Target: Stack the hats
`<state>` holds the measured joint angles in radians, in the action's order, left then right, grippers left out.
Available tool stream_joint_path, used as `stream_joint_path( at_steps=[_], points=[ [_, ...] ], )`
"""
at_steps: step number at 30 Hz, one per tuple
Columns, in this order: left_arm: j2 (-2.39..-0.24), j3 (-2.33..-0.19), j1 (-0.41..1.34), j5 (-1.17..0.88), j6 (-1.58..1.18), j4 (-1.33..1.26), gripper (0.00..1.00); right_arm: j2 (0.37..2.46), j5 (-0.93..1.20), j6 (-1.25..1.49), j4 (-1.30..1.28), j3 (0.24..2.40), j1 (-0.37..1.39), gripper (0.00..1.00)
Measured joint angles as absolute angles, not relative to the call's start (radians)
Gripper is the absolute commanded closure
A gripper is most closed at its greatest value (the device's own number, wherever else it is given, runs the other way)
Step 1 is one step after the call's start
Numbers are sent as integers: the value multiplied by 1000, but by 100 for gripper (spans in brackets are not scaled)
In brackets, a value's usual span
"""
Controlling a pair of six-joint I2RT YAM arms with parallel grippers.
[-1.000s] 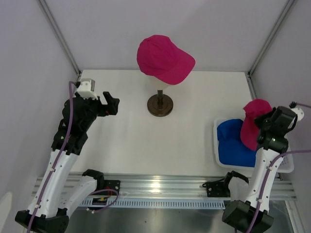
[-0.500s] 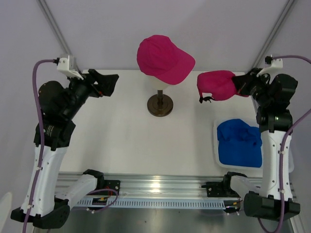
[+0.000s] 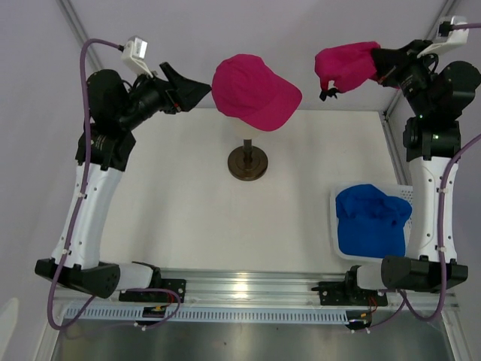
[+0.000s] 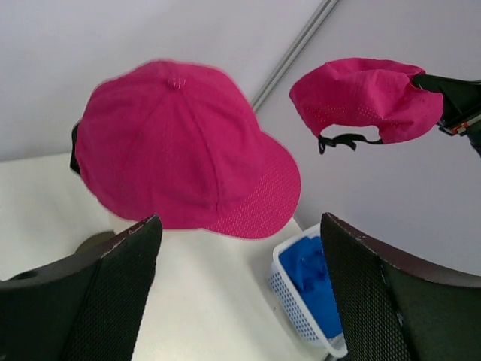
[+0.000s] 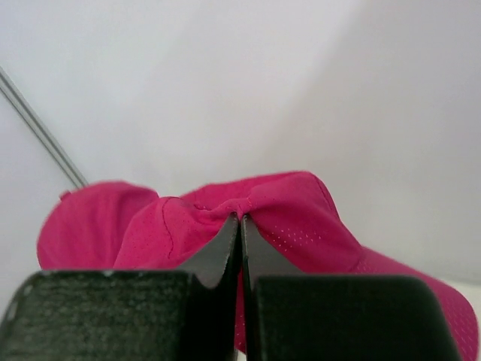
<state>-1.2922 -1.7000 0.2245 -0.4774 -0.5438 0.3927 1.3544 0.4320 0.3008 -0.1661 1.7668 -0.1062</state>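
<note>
A magenta hat [image 3: 252, 90] [image 4: 180, 150] sits on the mannequin head, covering it, brim toward the right. My left gripper [image 3: 192, 86] [image 4: 240, 222] hovers open just left of this hat, with nothing between its fingers. My right gripper [image 3: 379, 64] [image 5: 240, 219] is raised high at the back right, shut on the fabric of a second magenta hat [image 3: 344, 66] [image 4: 368, 98] [image 5: 301, 207], which hangs apart from the first, its strap dangling. A blue hat [image 3: 372, 222] [image 4: 316, 274] lies in the white basket.
The mannequin's dark round stand [image 3: 247, 162] is at mid-table. The white mesh basket [image 3: 334, 226] [image 4: 289, 297] sits at the right near edge. Metal frame posts [image 3: 90, 53] rise at the back corners, close to both arms.
The right arm lifted the second magenta hat out of the basket, up and toward the back. The left arm rose and swung toward the hat on the head.
</note>
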Motion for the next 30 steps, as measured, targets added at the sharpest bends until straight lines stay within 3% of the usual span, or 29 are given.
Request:
stream_joint_path(
  at_steps=[9, 18, 30],
  points=[
    [-1420, -1941, 230, -483, -597, 381, 20, 1594, 384, 391, -29, 2059, -11, 100],
    [-1594, -2111, 245, -511, -724, 374, 26, 1826, 241, 345, -25, 2311, 235, 100],
    [-1731, -2238, 247, -418, -747, 430, 35, 1891, 35, 246, 52, 2361, 488, 100]
  ],
)
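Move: The pink hat on the head, where the second hat is being taken, is about 26 cm to the right hand's left, 8 cm ahead and 17 cm below. The held pink hat's middle hangs some 7 cm left and 3 cm ahead of those fingers, slightly below them. From the left hand, the held hat is roughly 31 cm to the right, 9 cm ahead and a few centimetres above; the hat on the head is 13 cm right, 15 cm ahead and 11 cm below. The held pink hat goes up first, then swings left by about 22 cm towards and above the hat on the head, the right fingers keeping it pinched and tilting up some 15 degrees; a forward reach of 8 cm partly comes back. The left hand rises, then pushes forward about 10 cm and sinks a little, closing in on the held hat as its fingers narrow partway. ##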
